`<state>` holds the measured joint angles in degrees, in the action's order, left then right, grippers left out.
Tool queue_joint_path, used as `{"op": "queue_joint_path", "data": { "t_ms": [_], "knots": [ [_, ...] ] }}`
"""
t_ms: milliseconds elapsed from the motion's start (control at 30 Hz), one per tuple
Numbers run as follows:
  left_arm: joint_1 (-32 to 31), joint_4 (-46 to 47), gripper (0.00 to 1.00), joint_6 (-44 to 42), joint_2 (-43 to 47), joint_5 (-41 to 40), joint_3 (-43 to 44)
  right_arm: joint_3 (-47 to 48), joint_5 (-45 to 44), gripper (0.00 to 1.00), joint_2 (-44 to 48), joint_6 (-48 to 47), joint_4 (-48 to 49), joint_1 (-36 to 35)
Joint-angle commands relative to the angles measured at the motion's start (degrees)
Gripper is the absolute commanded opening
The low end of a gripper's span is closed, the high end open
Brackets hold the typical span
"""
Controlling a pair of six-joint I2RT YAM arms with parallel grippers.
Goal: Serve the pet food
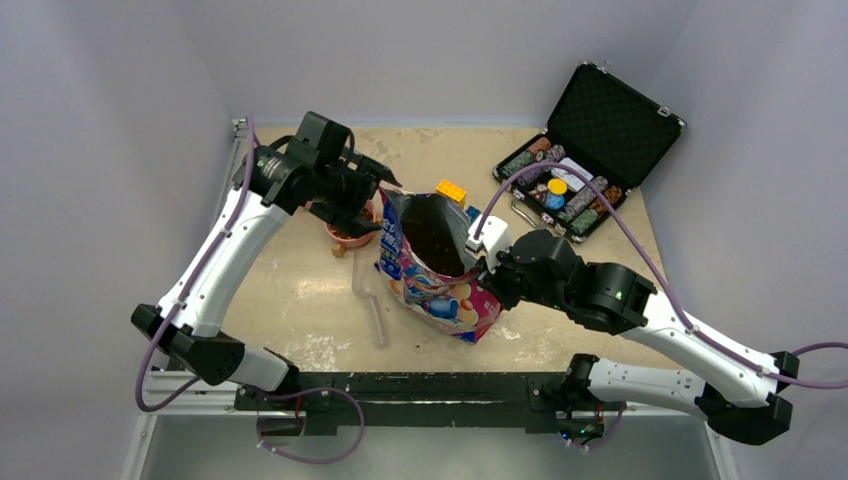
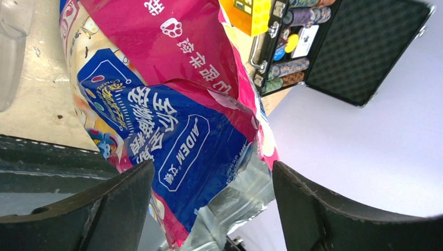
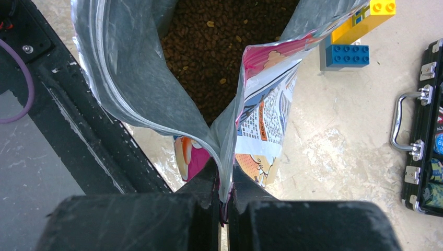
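Observation:
The glossy pink-and-blue bag point(image 1: 436, 290) stands open in the middle of the table, with the pet food point(image 1: 432, 238) showing as dark brown kibble inside. My right gripper point(image 1: 480, 258) is shut on the bag's right rim; the right wrist view shows the foil edge pinched in the gripper point(image 3: 224, 188) and the kibble point(image 3: 219, 47) beyond it. My left gripper point(image 1: 388, 207) is at the bag's upper left rim, wide open. In the left wrist view the bag's point(image 2: 172, 104) torn corner hangs between the spread fingers point(image 2: 109, 209) without touching them.
A pink bowl point(image 1: 347, 236) sits left of the bag, partly under the left gripper. A clear plastic piece point(image 1: 374, 308) lies in front of it. Yellow point(image 3: 365, 21) and blue point(image 3: 347, 55) bricks stand behind the bag. An open case of poker chips point(image 1: 590, 150) is at the back right.

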<state>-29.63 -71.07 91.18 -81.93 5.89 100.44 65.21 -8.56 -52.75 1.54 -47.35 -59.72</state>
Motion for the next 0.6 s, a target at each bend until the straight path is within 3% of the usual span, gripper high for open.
{"op": "queue_joint_path", "data": {
  "t_ms": [0, 133, 200, 233, 333, 567],
  "knots": [
    [0.15, -0.44, 0.86, 3.51, -5.89, 5.77, 3.42, 1.81, -3.02, 0.0, 1.95, -0.61, 3.28, -0.22],
    [0.17, 0.69, 0.78, 3.14, -8.4, 6.04, 3.47, 1.3, -3.54, 0.0, 2.49, -0.58, 3.27, -0.17],
    [0.6, 3.32, 0.57, 3.17, -7.64, 3.48, 1.6, 0.72, -3.87, 0.0, 2.84, -0.36, 2.63, -0.22],
    [0.88, 5.53, 0.36, 2.67, -6.97, 2.24, 0.35, 0.48, -3.93, 0.0, 3.08, 0.12, 1.66, -0.22],
    [2.88, 9.62, 0.0, 1.86, -5.63, 0.63, -1.47, -1.72, -2.95, 0.0, 5.22, 1.92, -2.23, -0.22],
    [6.44, 8.9, 0.0, 0.58, -4.6, 3.24, -0.48, -7.0, 1.16, 0.0, 16.4, 4.25, -3.78, -0.22]
  ]
}}
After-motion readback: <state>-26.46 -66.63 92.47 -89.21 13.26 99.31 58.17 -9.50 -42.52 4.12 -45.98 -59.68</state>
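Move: The left gripper, fingers wide, has the bag's free top corner about 3 cm ahead, 3 cm to its right and 4 cm below. The near food bowl stands some 11 cm ahead and 9 cm left of this hand, the clear scoop about 8 cm back and 4 cm left, both roughly 30 cm down. From the right gripper, already pinching the bag's other top corner, that free corner lies about 14 cm ahead, 14 cm left, nearly level. Bring the left gripper down, forward and to the right, about 5 cm in all, so the bag's free top corner sits between its fingers, then shut them fully on it and ease up and left about a centimetre. Keep the right pinch and, once the left has closed, draw that corner some 3 cm right and back, away from the left hand. ##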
